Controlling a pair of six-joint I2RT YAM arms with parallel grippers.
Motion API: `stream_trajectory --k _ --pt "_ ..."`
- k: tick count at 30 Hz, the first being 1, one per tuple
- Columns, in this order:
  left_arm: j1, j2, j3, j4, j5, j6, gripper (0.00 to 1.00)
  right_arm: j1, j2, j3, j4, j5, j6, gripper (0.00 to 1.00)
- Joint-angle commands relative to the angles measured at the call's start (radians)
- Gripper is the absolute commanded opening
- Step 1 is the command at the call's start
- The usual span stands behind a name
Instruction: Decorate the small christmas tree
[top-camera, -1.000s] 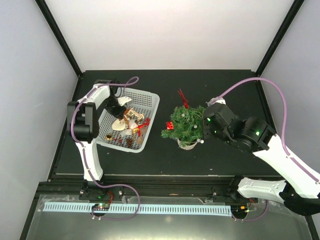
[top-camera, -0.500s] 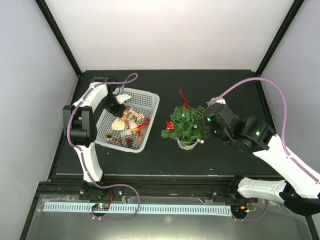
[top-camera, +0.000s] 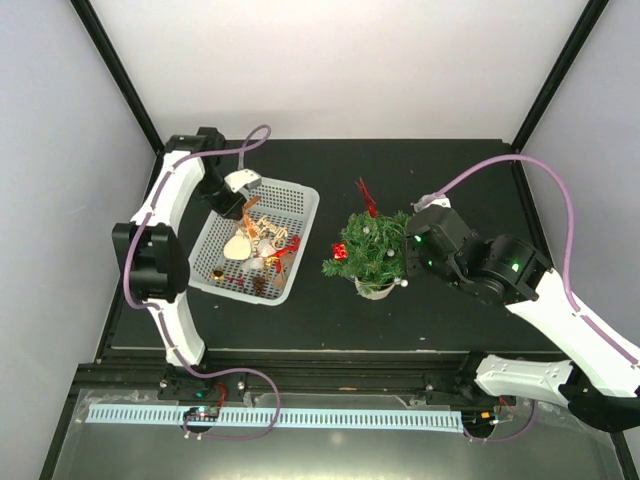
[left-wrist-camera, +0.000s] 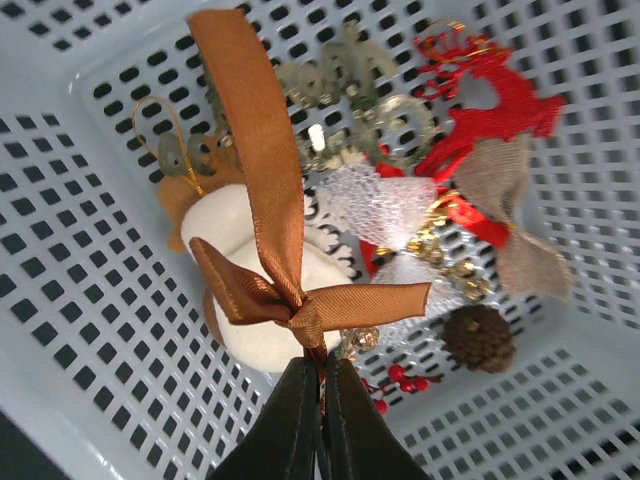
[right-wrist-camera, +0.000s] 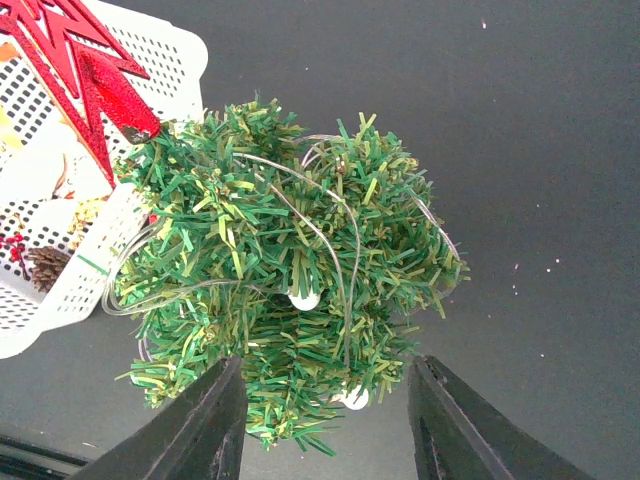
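Note:
The small christmas tree (top-camera: 372, 250) stands in its whitish pot at table centre, with a red star on top, a red ornament and white beads. It fills the right wrist view (right-wrist-camera: 290, 280). My right gripper (top-camera: 408, 250) is open, its jaws on either side of the tree's branches (right-wrist-camera: 325, 365). My left gripper (top-camera: 241, 187) is over the far part of the white mesh basket (top-camera: 305, 215). It is shut (left-wrist-camera: 322, 365) on the knot of a brown ribbon bow (left-wrist-camera: 300, 300), which hangs above the ornament pile.
The basket (left-wrist-camera: 120, 330) holds a white ornament (left-wrist-camera: 260, 320), a red reindeer (left-wrist-camera: 495, 95), a pine cone (left-wrist-camera: 480, 338), red berries, gold pieces and a burlap bow. The basket's corner is close to the tree (right-wrist-camera: 170, 50). Black frame posts stand at the table's back corners.
My left arm has swung toward the far edge of the basket and lifted the brown ribbon bow off the pile. The right arm and tree have not moved.

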Motion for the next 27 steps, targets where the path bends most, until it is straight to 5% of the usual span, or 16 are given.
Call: stream_trajectory --k 1,12,27 --pt "0.006 -0.033 0.130 -0.185 0.133 0.104 0.01 0.003 -0.013 0.013 0.031 -0.009 -0.028 0.47" --pt "-0.032 -0.155 0.214 -0.200 0.408 0.084 0.02 0.005 -0.043 0.074 0.139 -0.131 -0.105 0.46" --pt "-0.226 -0.413 0.217 -0.183 0.608 0.156 0.02 0.062 0.196 0.369 0.221 -0.485 -0.196 0.46"
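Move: The left hand already grips the orange ribbon ornament, a few centimetres beyond and left of the basket's middle, which is about 12 cm below. From the left hand, the Christmas tree is roughly 32 cm right and 10 cm back, its middle slightly lower. The empty right hand has that ornament about 38 cm left, 15 cm ahead and 17 cm below. The tree is about 5 cm left of the right hand, 6 cm ahead and 19 cm below. Upwards first, by about 20 cm, and increasingly to the right and back, the left hand carries the pinched ribbon ornament from the basket towards the right hand, its fingers tilting round to point more to the right. The right hand, after a brief pause, rises and goes left some 10 cm each, over the tree towards the ribbon, turning counter-clockwise with fingers still half open. ##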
